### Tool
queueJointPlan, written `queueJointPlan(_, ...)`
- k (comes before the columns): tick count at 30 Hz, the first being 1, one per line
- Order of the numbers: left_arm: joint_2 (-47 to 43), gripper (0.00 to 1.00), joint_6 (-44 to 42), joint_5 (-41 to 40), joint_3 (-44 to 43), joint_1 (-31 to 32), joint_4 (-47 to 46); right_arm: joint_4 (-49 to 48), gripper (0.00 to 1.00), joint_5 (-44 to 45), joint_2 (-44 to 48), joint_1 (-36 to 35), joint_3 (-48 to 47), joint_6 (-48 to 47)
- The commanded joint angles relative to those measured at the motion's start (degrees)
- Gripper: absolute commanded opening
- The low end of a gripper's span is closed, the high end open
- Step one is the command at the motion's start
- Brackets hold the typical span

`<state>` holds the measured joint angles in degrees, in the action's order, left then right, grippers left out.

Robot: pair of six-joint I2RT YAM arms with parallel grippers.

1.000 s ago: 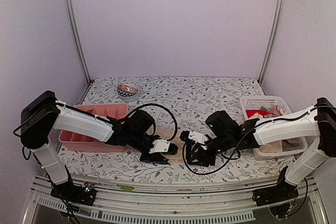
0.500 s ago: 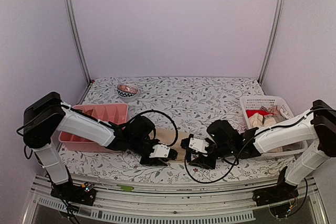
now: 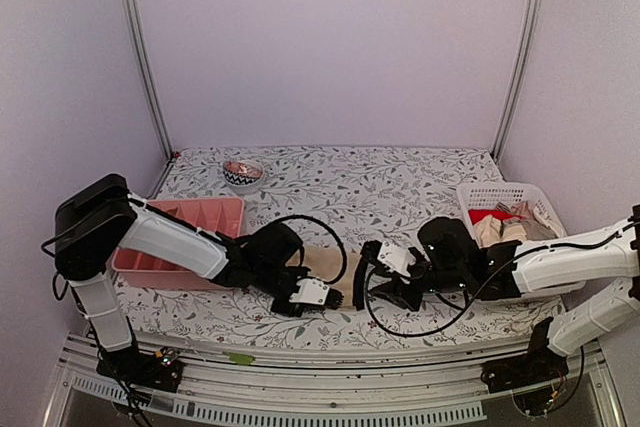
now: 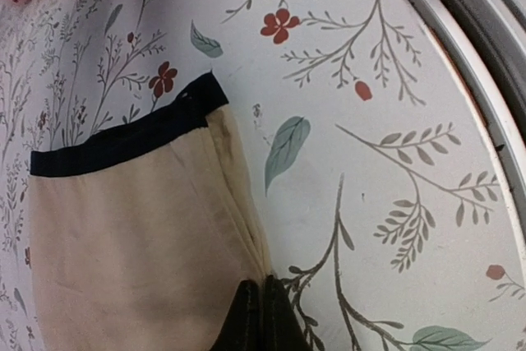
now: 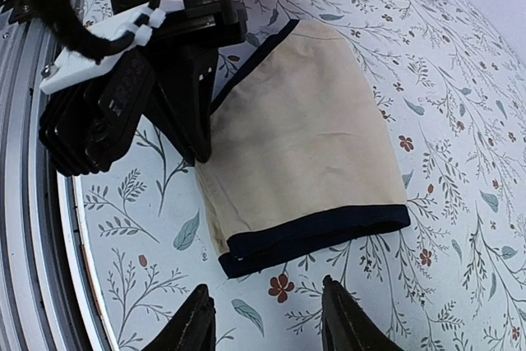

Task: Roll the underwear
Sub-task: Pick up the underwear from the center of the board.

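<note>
A beige underwear (image 3: 318,265) with black trim lies flat on the floral tablecloth between my two arms. In the left wrist view the underwear (image 4: 140,228) fills the lower left, its black band along the far edge. My left gripper (image 4: 263,297) is shut, its tips pinched together on the cloth's folded near edge. The right wrist view shows the underwear (image 5: 304,137) with a black band facing my right gripper (image 5: 267,318), which stands open just short of that band and touches nothing. The left gripper (image 5: 196,133) shows there at the cloth's left side.
A pink divided tray (image 3: 180,222) sits behind the left arm. A small patterned bowl (image 3: 243,173) stands at the back left. At the right, a white basket (image 3: 508,194) holds more beige garments (image 3: 497,230). The table's metal front rail (image 4: 485,39) runs close by.
My left gripper has closed from part open onto the cloth's edge. The right arm has risen slightly, its gripper now facing the black band.
</note>
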<state>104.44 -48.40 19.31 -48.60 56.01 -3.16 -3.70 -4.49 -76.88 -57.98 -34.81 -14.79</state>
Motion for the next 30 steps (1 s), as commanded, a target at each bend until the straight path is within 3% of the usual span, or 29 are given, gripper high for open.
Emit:
queueJointPlan(1,-1.1,0.00,-3.8,4.6,-0.2,0.7,8.8,0.9,0.42,1.6,3.8,1.9,0.2,3.3)
queueJointPlan(9,-4.6,0.00,-3.8,13.6,-4.9,-1.1,19.6,-1.0,0.32,-3.0,3.1,5.3,-1.3,11.6)
queueJointPlan(20,1.3,0.00,-6.9,21.9,-17.2,-5.5,34.0,-0.7,0.22,-16.9,-7.0,12.0,-9.8,26.1)
queueJointPlan(25,4.2,0.00,-7.7,22.9,-21.2,-7.5,37.5,-2.2,0.22,-25.1,-10.9,16.8,-12.0,34.7)
queueJointPlan(30,7.6,0.00,-7.2,23.4,-25.9,-9.6,39.8,-2.5,0.23,-30.5,-13.5,19.6,-14.6,37.7)
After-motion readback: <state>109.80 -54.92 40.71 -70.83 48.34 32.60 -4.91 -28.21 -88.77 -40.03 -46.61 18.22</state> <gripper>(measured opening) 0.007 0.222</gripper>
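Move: The left fingers are already shut on the near edge of the folded underwear, whose middle is about 6 cm ahead of them, level sideways and in height. Its dark waistband is some 7 cm to their right and 6 cm ahead; the pink box stands about 30 cm left, 13 cm ahead. From the right hand, the underwear's middle is about 10 cm left, 6 cm ahead and 9 cm below, and the white basket some 32 cm right, 15 cm ahead. Keeping its pinch on the underwear's near edge, the left hand drags it back about 4 cm low over the table, then lifts some 5 cm while easing forward again to above where it began, wrist tilting about 20 degrees. The empty right hand swings forward about 8 cm and slightly up, turning some 40 degrees, fingers closing halfway. ##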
